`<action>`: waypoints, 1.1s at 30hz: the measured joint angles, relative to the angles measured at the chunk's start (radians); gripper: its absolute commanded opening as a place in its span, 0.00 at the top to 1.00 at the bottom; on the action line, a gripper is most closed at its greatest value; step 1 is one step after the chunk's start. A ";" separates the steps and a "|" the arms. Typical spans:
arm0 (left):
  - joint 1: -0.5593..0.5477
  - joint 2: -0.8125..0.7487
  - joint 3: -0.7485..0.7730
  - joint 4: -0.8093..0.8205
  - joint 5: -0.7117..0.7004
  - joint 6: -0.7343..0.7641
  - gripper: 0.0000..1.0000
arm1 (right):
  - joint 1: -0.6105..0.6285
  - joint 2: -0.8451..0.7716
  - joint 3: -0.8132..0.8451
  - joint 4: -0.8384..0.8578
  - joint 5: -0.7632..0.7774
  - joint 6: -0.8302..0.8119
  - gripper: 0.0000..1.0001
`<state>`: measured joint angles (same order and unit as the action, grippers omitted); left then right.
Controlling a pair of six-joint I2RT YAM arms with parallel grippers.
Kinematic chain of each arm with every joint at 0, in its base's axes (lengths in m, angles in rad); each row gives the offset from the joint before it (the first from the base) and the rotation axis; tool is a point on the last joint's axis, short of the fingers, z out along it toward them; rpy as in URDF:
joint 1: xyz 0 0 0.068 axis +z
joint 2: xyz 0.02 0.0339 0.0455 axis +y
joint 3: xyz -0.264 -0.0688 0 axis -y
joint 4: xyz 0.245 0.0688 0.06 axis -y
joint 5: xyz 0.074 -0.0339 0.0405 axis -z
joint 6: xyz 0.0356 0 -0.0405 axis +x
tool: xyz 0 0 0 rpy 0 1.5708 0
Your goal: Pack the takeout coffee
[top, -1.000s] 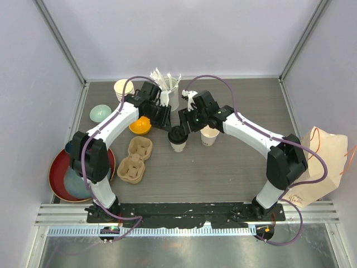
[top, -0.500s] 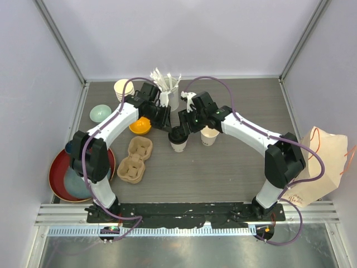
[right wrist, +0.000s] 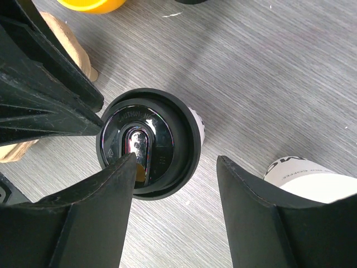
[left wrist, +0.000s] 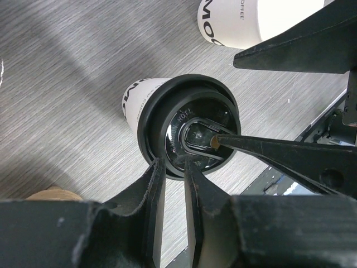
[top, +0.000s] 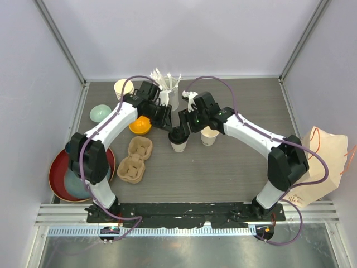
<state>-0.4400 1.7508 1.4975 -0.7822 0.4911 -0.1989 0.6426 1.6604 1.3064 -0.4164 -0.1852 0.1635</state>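
One takeout coffee (top: pixel 178 139), a white paper cup under a black lid (left wrist: pixel 187 125), stands at the table's middle. My left gripper (left wrist: pixel 172 164) reaches it from the left. Its jaws stand a narrow gap apart with both fingertips at the lid's rim. My right gripper (right wrist: pixel 175 159) hangs open over the same cup (right wrist: pixel 149 142). Its left fingertip (right wrist: pixel 125 164) rests on the lid's centre and the other finger is over bare table. A second white paper cup (top: pixel 210 135), with no lid, stands just right of the first.
A brown cardboard cup carrier (top: pixel 135 159) lies left of the cups, with an orange bowl (top: pixel 139 125) behind it. At the back stand a stack of cream cups (top: pixel 123 88) and a holder of white cutlery (top: pixel 167 89). Red dishes (top: pixel 58 178) sit far left, a paper bag (top: pixel 321 162) far right.
Almost nothing. Both grippers stay at the lidded cup, and the right arm has shifted only slightly.
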 measured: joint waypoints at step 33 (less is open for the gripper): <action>-0.012 -0.047 -0.105 0.103 -0.038 -0.145 0.77 | 0.028 -0.038 -0.063 0.055 0.035 0.097 0.70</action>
<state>-0.4519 1.7039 1.3930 -0.6788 0.4534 -0.3439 0.6708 1.6222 1.2438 -0.3611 -0.1501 0.2607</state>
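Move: The black lid on the coffee cup sits between my hands. Its middle is about 4 cm right of my left hand and 1 cm nearer me, and about 4 cm left of my right hand and 1 cm back, some 2 cm below both. The open second cup stands about 9 cm right of my right hand, 1 cm back. The orange bowl lies roughly 13 cm left of my left hand and 3 cm farther out. I lift both hands for another press on the lid: my right rises about 3 cm, draws back 1 cm and narrows its wide-open fingers to roughly half the gap, then comes down again with its tips over the lid's right side. My left, nearly shut, rises 1 cm, turns slightly counter-clockwise, then sinks 2 cm onto the lid's left rim. ##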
